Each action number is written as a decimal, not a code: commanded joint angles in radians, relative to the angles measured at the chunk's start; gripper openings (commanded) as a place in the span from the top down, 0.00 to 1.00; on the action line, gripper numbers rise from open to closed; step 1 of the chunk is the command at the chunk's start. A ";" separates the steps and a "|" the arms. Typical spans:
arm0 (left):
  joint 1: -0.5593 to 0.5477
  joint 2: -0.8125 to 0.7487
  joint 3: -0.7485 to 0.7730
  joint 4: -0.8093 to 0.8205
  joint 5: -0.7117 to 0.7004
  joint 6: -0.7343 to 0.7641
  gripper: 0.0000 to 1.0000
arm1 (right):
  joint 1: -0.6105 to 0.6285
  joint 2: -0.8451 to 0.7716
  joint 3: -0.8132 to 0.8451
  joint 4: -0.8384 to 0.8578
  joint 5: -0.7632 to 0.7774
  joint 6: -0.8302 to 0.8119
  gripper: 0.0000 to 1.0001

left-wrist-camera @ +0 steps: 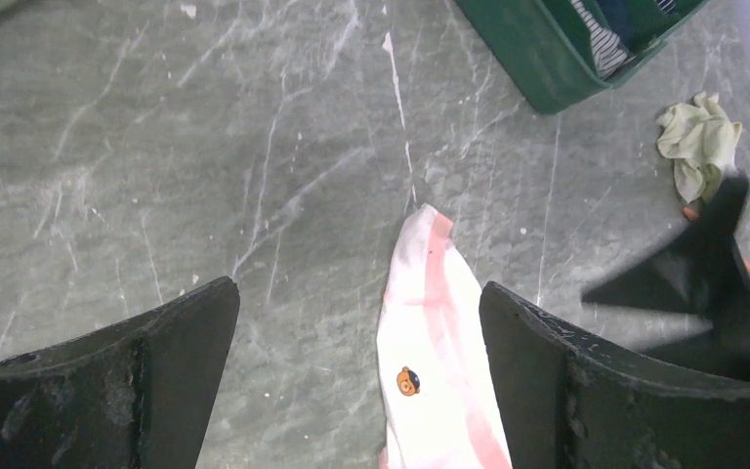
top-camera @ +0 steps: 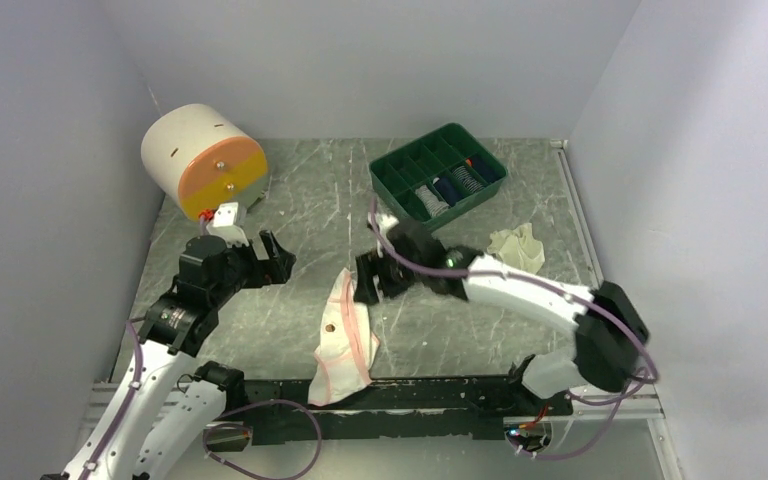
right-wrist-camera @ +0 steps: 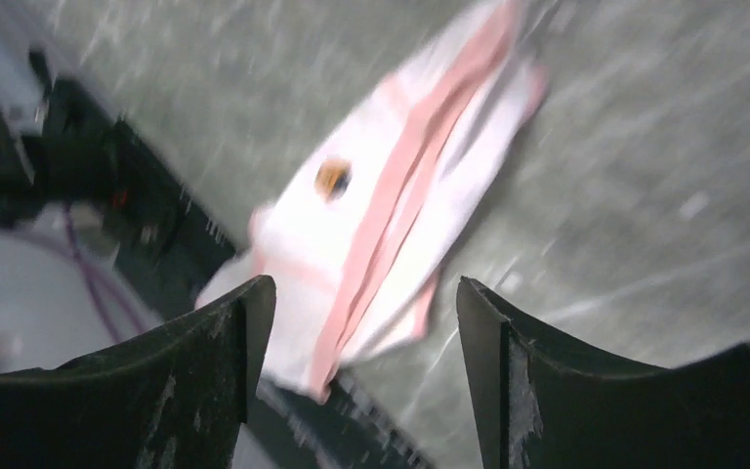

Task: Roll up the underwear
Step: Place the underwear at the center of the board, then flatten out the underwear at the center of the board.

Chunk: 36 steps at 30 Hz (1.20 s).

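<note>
The white-and-pink underwear [top-camera: 343,335] [left-wrist-camera: 439,362] [right-wrist-camera: 381,234] lies flat and elongated at the table's middle front. Its lower end hangs over the black front rail, and a small bear print shows on it. My right gripper [top-camera: 372,280] [right-wrist-camera: 366,288] hovers just right of the cloth's upper end, jaws apart with nothing between them. My left gripper [top-camera: 260,250] [left-wrist-camera: 359,293] is wide open to the left of the cloth, holding nothing. The cream-white underwear [top-camera: 517,247] [left-wrist-camera: 700,147] sits crumpled at the right, near the green tray.
A green divided tray [top-camera: 438,175] [left-wrist-camera: 547,59] with rolled garments stands at the back centre-right. A white and orange cylinder [top-camera: 203,160] lies at the back left. The black front rail [top-camera: 430,395] runs along the near edge. Grey walls close in both sides.
</note>
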 commanded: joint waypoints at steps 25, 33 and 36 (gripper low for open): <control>-0.003 -0.046 -0.062 0.069 -0.090 -0.030 0.02 | 0.447 -0.117 -0.544 0.477 0.219 0.755 0.60; -0.003 -0.033 -0.054 0.057 -0.095 -0.025 0.02 | 0.447 -0.094 -0.549 0.548 0.160 0.761 0.62; -0.004 -0.027 -0.055 0.060 -0.084 -0.026 0.02 | 0.448 -0.087 -0.543 0.563 0.147 0.746 0.76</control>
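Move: The right hand has the underwear's middle about 10 cm back, 4 cm to its left and 11 cm below; the near right pink edge is some 17 cm back and 1 cm left, at that same depth. The green tray lies roughly 22 cm ahead and 15 cm right, the crumpled cloth 8 cm ahead and 30 cm right. From the left hand, the underwear is about 12 cm back, 15 cm right and 19 cm below. Right hand sweeps about 17 cm back and 10 cm down, tipping down, fingers narrowing around the underwear's near edge. ##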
